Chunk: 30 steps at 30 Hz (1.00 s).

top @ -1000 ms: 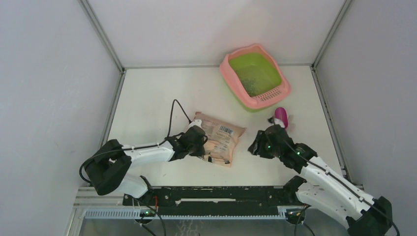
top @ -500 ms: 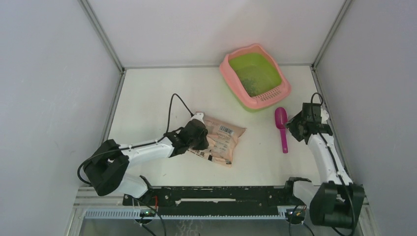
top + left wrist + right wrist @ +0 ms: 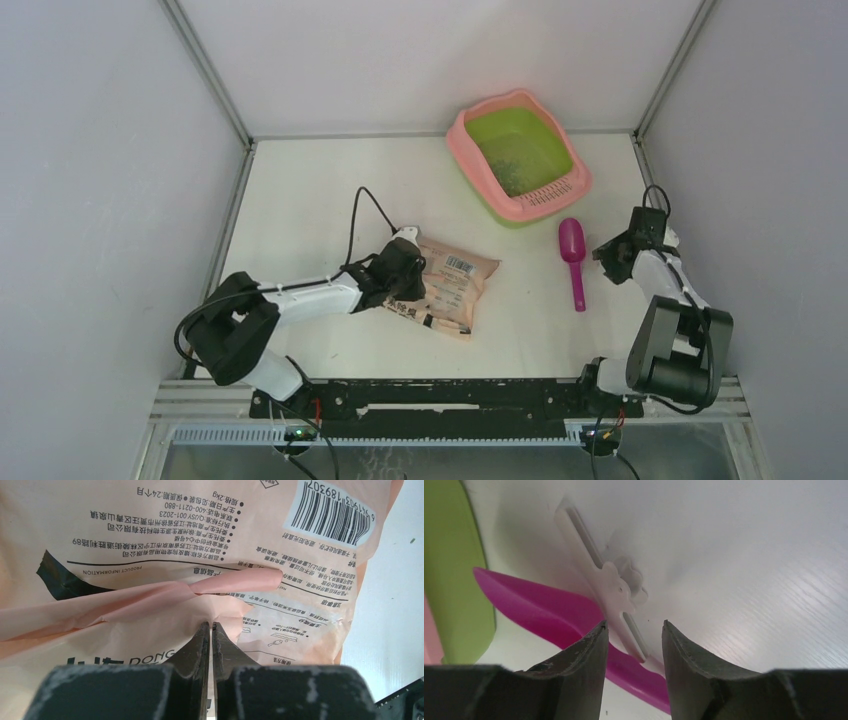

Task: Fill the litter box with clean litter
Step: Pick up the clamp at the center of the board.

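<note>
The litter box stands at the back right, pink-rimmed, with greyish litter speckling its green basin; its green wall shows at the left of the right wrist view. A peach printed bag lies mid-table. My left gripper is shut on a fold of the bag's film, the fingertips almost touching. My right gripper hangs open just right of the magenta scoop. A white flower-shaped plastic piece lies beyond its tips, over the scoop, touching neither finger.
Grey walls with metal posts close in the table on three sides. A black cable loops up from the left arm. The black rail runs along the near edge, and the right arm's base sits folded at the near right.
My right arm has swung away from the table's middle to the right edge, uncovering the scoop. The left gripper has shifted slightly on the bag, and the bag's left edge has moved with it.
</note>
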{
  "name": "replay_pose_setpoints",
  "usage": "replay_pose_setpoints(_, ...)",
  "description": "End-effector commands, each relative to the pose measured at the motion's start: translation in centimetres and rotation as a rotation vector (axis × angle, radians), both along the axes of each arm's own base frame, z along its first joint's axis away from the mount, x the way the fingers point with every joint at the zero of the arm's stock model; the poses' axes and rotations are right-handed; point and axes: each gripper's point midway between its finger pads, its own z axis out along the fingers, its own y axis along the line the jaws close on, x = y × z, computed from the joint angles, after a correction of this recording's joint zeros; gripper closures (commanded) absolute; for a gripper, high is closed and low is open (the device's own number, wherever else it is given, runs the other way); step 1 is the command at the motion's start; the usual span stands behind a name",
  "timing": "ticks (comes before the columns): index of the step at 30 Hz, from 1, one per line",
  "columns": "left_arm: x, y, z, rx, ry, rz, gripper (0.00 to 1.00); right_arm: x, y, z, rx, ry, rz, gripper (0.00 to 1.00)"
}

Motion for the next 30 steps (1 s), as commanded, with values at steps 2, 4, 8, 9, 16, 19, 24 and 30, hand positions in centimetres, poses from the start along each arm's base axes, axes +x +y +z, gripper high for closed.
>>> replay_pose_setpoints(2, 1.7, -1.1, 1.8, -0.042, -0.052, -0.013, 0.92, 2.8, -0.3, -0.2, 0.006, -0.068, 0.041, 0.51)
replay_pose_setpoints(4, 1.8, -0.9, 1.8, -0.042, -0.054, -0.009, 0.92, 3.0, -0.3, -0.5, 0.010, -0.068, 0.046, 0.51)
replay_pose_setpoints(8, 2.0, -1.0, 1.9, -0.044, -0.052, -0.013, 0.93, 3.6, -0.6, -0.7, -0.001, -0.075, 0.050, 0.52)
replay_pose_setpoints(9, 2.0, -1.0, 1.9, -0.045, -0.052, -0.014, 0.92, 3.8, -0.8, -0.7, -0.008, -0.078, 0.051, 0.52)
replay_pose_setpoints(16, 2.1, -1.2, 1.7, -0.045, -0.044, -0.016, 0.92, 4.7, -1.2, -1.5, -0.014, -0.066, 0.063, 0.57)
replay_pose_setpoints(19, 2.1, -1.1, 1.7, -0.046, -0.042, -0.016, 0.92, 4.9, -1.2, -2.2, -0.005, -0.058, 0.067, 0.67)
replay_pose_setpoints(24, 2.0, -0.9, 1.9, -0.040, -0.041, -0.018, 0.93, 5.2, -1.5, -2.3, -0.003, -0.069, 0.055, 0.87)
replay_pose_setpoints(30, 2.1, -0.8, 2.4, -0.036, -0.048, -0.020, 0.92, 5.1, -2.5, 0.0, -0.079, -0.108, 0.038, 1.00)
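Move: The clamp lies roughly 4 cm ahead of the open right hand, about 1 cm to its right and 3 cm below. The purple scoop's middle is level with that hand and some 6 cm to its left, 4 cm down, and the litter box stands about 24 cm ahead and 17 cm left, near hand height. From the idle left hand, the clamp is about 8 cm ahead and 35 cm to the right, slightly lower. Right hand reaches about 5 cm forward, dipping some 3 cm before closing on the clamp and rising slightly. ##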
